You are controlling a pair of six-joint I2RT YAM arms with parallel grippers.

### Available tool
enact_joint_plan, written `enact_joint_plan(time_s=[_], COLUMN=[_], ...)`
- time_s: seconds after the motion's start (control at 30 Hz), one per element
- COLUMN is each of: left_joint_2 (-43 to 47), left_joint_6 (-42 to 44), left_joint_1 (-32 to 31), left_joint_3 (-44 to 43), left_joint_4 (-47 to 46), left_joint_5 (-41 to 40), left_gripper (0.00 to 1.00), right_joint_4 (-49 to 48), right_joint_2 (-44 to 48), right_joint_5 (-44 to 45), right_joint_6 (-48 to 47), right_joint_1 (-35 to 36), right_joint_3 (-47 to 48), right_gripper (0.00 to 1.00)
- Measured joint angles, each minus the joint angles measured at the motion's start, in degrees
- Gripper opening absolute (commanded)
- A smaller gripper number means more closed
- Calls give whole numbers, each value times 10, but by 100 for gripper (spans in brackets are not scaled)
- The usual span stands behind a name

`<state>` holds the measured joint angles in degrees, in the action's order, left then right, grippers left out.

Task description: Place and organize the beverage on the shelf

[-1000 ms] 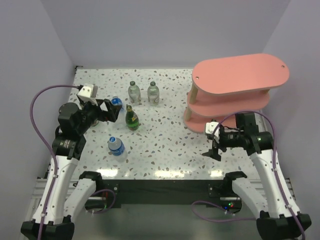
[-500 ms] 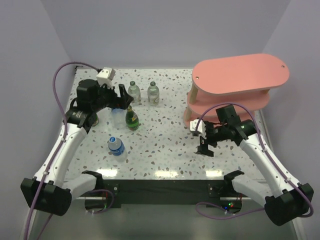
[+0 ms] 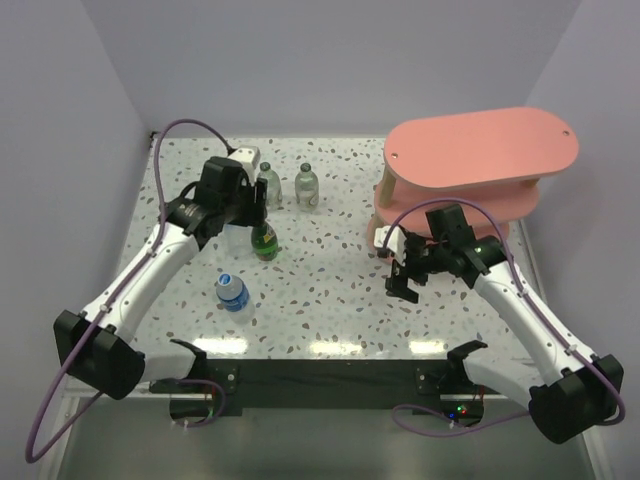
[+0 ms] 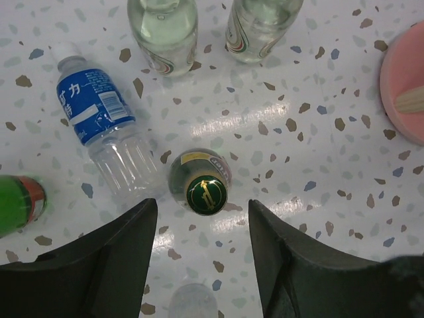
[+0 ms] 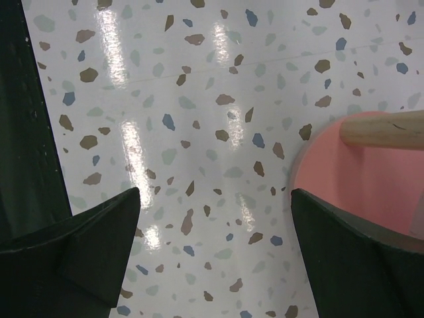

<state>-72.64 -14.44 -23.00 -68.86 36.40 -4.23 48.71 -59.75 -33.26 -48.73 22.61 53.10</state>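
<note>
A dark green bottle with a green cap [image 3: 264,240] [image 4: 205,194] stands upright near the table's middle left. My left gripper [image 3: 257,212] [image 4: 202,205] hangs over it, open, its fingertips on either side of the cap and not touching. A blue-label bottle [image 4: 99,122] lies beside it. Two clear bottles [image 3: 307,185] [image 4: 163,30] stand behind. Another blue-label bottle [image 3: 232,292] stands nearer the front. The pink shelf [image 3: 480,150] [image 5: 371,179] stands at the back right. My right gripper [image 3: 404,280] [image 5: 215,195] is open and empty over bare table by the shelf's base.
A green bottle [image 4: 16,202] lies at the left edge of the left wrist view. A wooden post [image 5: 384,129] of the shelf rises close to my right gripper. Purple walls close in the table on three sides.
My left arm has swung out to the right, over the dark green bottle, and its jaws have narrowed. My right arm has come down and shifted left beside the shelf, jaws still wide.
</note>
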Motion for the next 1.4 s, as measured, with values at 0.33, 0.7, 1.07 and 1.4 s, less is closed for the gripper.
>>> enact_joint_plan(time_s=[0.33, 0.7, 1.07, 1.4], left_joint_2=[-73, -112, -55, -27], left_joint_6=[-2, -9, -24, -77], left_joint_1=[-47, -68, -69, -71], left_joint_3=[-23, -49, -66, -87], left_joint_4=[27, 49, 74, 68], left_joint_5=[-65, -104, -11, 99], left_gripper=[54, 0, 0, 0], right_joint_4=[-20, -56, -166, -384], right_joint_2=[-11, -33, -92, -172], right_joint_5=[8, 23, 33, 163], right_joint_6=[17, 49, 139, 356], right_joint_1=[15, 59, 156, 236], right_joint_3=[0, 4, 46, 56], right_gripper=[99, 99, 99, 99])
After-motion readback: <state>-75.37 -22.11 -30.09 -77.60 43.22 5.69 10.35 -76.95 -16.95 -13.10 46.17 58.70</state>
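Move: The green Perrier bottle stands upright almost under the open left fingers: about 1 cm ahead, 2 cm right, its middle some 10 cm below. From that hand, one clear glass bottle stands about 13 cm ahead and 2 cm right, another 13 cm ahead and 11 cm right; the lying blue-labelled bottle is 5 cm ahead, 5 cm left. From the open right hand, the green bottle is about 13 cm ahead, 29 cm left and 5 cm below. Left dips 4 cm, pinches the green bottle's neck, lifts it back-right 7 cm; open right sweeps 16 cm left towards it. ##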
